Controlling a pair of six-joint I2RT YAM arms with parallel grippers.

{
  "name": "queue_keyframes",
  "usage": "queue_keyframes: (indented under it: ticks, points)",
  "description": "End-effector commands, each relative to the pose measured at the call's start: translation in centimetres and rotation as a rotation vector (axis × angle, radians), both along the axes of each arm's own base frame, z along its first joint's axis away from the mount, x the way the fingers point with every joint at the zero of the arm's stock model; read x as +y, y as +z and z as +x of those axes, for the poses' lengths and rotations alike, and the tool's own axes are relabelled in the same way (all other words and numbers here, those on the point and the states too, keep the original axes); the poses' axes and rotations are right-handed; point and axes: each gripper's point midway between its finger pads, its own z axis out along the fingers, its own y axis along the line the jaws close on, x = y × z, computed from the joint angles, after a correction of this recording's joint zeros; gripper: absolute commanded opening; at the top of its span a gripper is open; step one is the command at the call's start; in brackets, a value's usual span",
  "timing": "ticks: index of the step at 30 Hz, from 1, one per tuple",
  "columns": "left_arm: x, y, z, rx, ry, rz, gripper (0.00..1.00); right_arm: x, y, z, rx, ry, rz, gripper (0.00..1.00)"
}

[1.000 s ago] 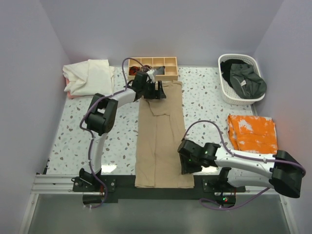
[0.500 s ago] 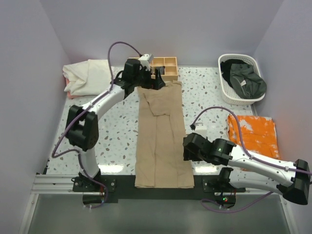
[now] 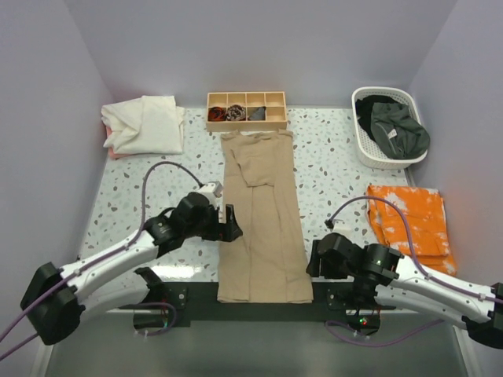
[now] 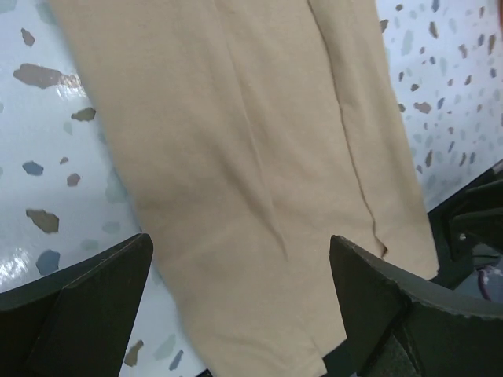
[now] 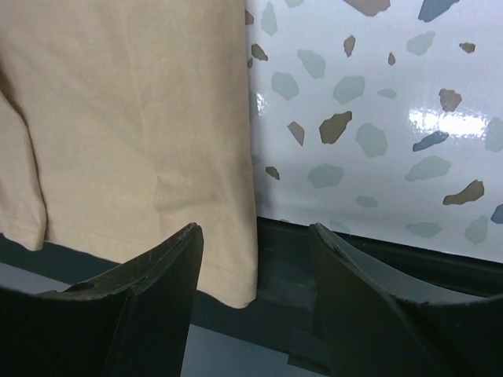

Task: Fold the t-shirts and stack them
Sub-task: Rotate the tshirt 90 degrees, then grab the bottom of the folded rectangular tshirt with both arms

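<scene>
A tan t-shirt (image 3: 259, 212), folded into a long narrow strip, lies down the middle of the table from the wooden tray to the near edge. My left gripper (image 3: 233, 224) hangs open at the strip's left edge. In the left wrist view its jaws (image 4: 240, 245) spread wide above the tan cloth (image 4: 251, 157) and hold nothing. My right gripper (image 3: 311, 261) sits open just right of the strip's near right corner. That hem corner (image 5: 236, 283) lies between its fingers (image 5: 165, 275), which are apart from it. A cream-white t-shirt (image 3: 144, 124) lies folded at the far left. Dark t-shirts (image 3: 393, 129) fill the basket.
A wooden divided tray (image 3: 275, 110) with small dark items stands at the far middle. A white basket (image 3: 369, 153) is at the far right, and an orange-and-white cloth (image 3: 409, 216) lies on the right side. A black base plate (image 3: 196, 294) runs along the near edge under the shirt's hem.
My left arm has drawn back from the shirt's far end by the tray to its near left edge, opening fully. My right gripper has shifted right and nearer, off the cloth, and opened wider.
</scene>
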Motion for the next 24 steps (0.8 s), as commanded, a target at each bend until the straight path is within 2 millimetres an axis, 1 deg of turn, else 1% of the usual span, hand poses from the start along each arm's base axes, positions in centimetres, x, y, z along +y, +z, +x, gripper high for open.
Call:
queue_keyframes:
  ticks: [1,3,4,5,6,8,9,10,12,15,17,18,20,21,24]
  points:
    - [1.8,1.0,-2.5,0.038,0.141,-0.034,1.0,-0.4,-1.0,-0.9,0.062,-0.031,-0.019,0.61]
    - [1.8,0.7,-3.7,0.08,0.137,-0.038,1.0,-0.9,-1.6,-1.0,0.084,-0.038,-0.072,0.61]
    - [2.2,0.2,-4.5,0.113,0.135,-0.023,1.0,-1.0,-1.7,-1.1,0.091,-0.043,-0.086,0.61]
    - [2.2,-0.1,-5.0,0.14,0.146,-0.024,1.0,-1.1,-2.1,-1.2,0.106,-0.043,-0.112,0.61]
    - [1.9,-0.3,-6.0,0.16,0.124,-0.015,1.0,-1.1,-2.3,-1.2,0.111,-0.045,-0.118,0.61]
    - [2.0,-0.9,-7.5,0.214,0.122,0.008,1.0,-1.1,-2.6,-1.3,0.125,-0.048,-0.134,0.62]
    - [1.9,-1.2,-8.7,0.233,0.096,0.03,1.0,-0.9,-2.8,-1.3,0.126,-0.046,-0.127,0.62]
    - [2.3,-1.7,-9.5,0.257,0.092,0.064,1.0,-0.7,-3.0,-1.4,0.131,-0.04,-0.12,0.62]
    - [2.5,-2.3,-10.9,0.288,0.082,0.096,1.0,0.2,-3.0,-1.4,0.138,-0.024,-0.084,0.62]
    - [2.9,-3.2,-12.4,0.332,0.057,0.131,1.0,1.2,-2.8,-1.5,0.147,-0.005,-0.043,0.62]
    - [3.1,-3.6,-13.1,0.358,0.051,0.142,1.0,1.4,-2.7,-1.5,0.147,-0.005,-0.037,0.62]
    - [3.1,-3.9,-14.1,0.385,0.024,0.145,1.0,1.5,-2.7,-1.6,0.153,-0.001,-0.036,0.62]
    - [3.2,-4.2,-14.9,0.415,0.006,0.145,1.0,1.6,-2.7,-1.7,0.16,0.008,-0.03,0.62]
    - [3.5,-4.7,-15.4,0.428,-0.003,0.156,1.0,1.7,-2.8,-1.8,0.165,0.012,-0.03,0.62]
    - [3.3,-5.1,-16.5,0.461,-0.037,0.135,1.0,1.9,-3.1,-2.1,0.186,0.017,-0.027,0.62]
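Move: The left hand hovers over the t-shirt's left edge; its near left hem corner lies about 22 cm back, some 3 cm left and 7 cm below, with the folded sleeve about 19 cm ahead, 9 cm right and 6 cm below. The right hand already waits near the other hem corner, roughly 8 cm back, 1 cm left and 6 cm below; the orange cloth sits some 12 cm ahead, 30 cm right and 4 cm below it. Back towards the robot along the t-shirt's left edge, the left hand sweeps about 15 cm to the near left hem corner, rising slightly at first, then sinking, open fingers tipping some 20 degrees more steeply down. The right hand eases about 3 cm down and 2 cm back towards its own corner, partly open throughout. ##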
